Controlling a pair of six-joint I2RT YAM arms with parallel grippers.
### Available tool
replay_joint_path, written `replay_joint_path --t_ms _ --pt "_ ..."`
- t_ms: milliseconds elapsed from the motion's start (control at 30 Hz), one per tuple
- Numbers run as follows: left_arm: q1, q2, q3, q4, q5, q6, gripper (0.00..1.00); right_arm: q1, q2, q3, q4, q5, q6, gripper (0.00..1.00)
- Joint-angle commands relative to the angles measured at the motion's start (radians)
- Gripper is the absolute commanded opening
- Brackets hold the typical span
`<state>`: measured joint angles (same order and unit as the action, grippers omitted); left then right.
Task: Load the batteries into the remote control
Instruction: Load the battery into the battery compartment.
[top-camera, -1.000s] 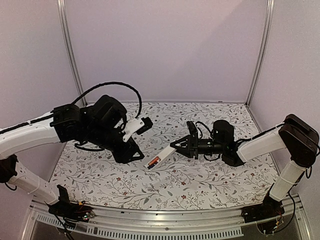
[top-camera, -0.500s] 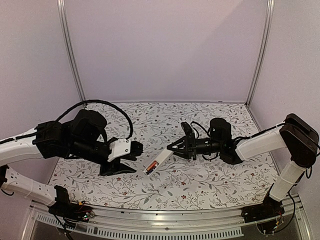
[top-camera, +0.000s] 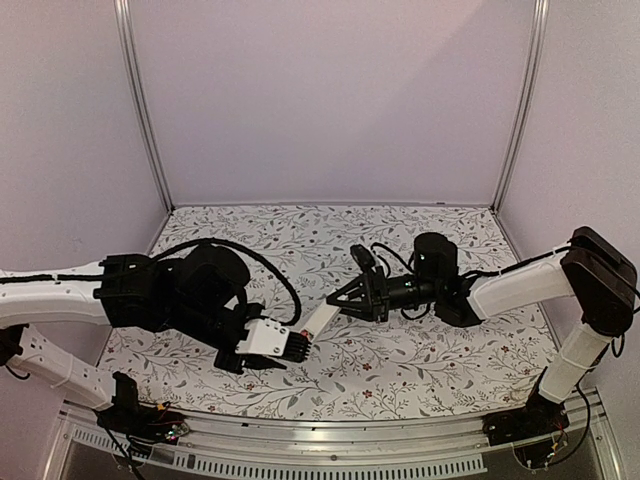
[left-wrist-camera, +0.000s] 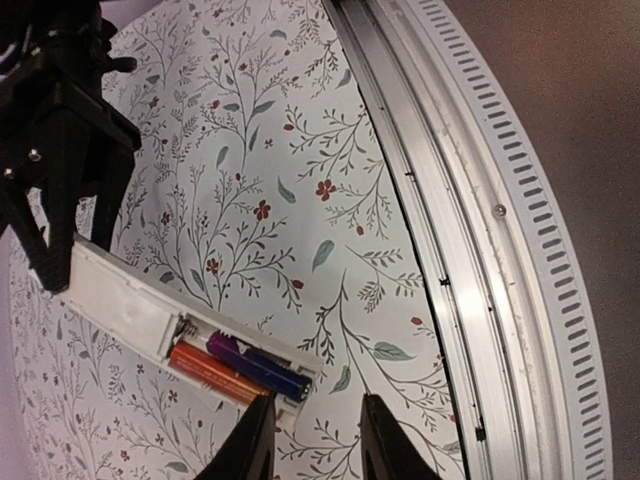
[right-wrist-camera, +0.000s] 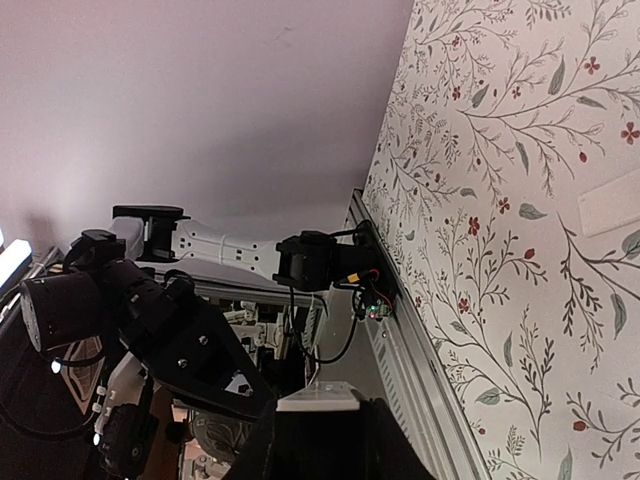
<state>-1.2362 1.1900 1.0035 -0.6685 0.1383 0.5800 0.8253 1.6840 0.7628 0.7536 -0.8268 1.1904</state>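
Observation:
The white remote control (left-wrist-camera: 120, 300) hangs over the floral table, its battery bay uncovered. Two batteries (left-wrist-camera: 255, 365), one orange and one purple, lie side by side in the bay. My right gripper (top-camera: 345, 300) is shut on the remote's far end, and that end shows as a white slab (right-wrist-camera: 315, 397) between its fingers. My left gripper (left-wrist-camera: 315, 420) is open just past the remote's bay end. Its left fingertip (left-wrist-camera: 258, 415) stands against that end, and a corner of it shows between the fingers, with table beyond. In the top view the remote (top-camera: 318, 320) spans the gap between both grippers.
A flat white strip (right-wrist-camera: 610, 210) lies on the table at the right edge of the right wrist view. The table's metal front rail (left-wrist-camera: 480, 230) runs close to the left gripper. Both arms reach toward the table's middle front.
My left arm has swung from the back left down to the front, bringing its gripper to the remote's near end with jaws narrowed. The right gripper has carried the remote slightly left.

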Motion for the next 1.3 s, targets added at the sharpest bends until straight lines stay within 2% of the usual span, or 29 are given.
replay_joint_path --t_ms 0,167,500,833,1267 --pt "-0.024 0.018 0.017 0.020 -0.027 0.046 0.29 0.014 0.006 0.029 -0.002 -0.030 0.000 0.00" --pt "-0.030 0.028 0.018 0.027 -0.038 0.055 0.25 0.020 0.010 0.033 -0.002 -0.035 -0.001 0.00" --pt "-0.046 0.047 0.020 0.038 -0.044 0.058 0.24 0.023 0.017 0.038 -0.002 -0.036 -0.003 0.00" --pt "-0.048 0.058 0.017 0.040 -0.071 0.066 0.14 0.026 0.020 0.041 0.000 -0.042 -0.003 0.00" --pt "-0.048 0.093 0.021 0.047 -0.100 0.054 0.10 0.040 0.013 0.044 0.010 -0.043 0.001 0.00"
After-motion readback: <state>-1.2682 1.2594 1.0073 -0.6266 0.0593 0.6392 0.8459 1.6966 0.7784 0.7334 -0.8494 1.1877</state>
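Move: The blue battery in the remote's compartment lies about 3 cm ahead of the left hand, 3 cm to its right and 2 cm below. The orange battery lies beside it, about 4 cm ahead and 2 cm right of the left hand, likewise 2 cm below. From the right hand, which already holds the remote's far end, the blue battery is some 8 cm back, 5 cm left and 2 cm below. Left fingers nearly close, easing down and right about 2 cm towards the blue battery; right hand keeps the remote. ##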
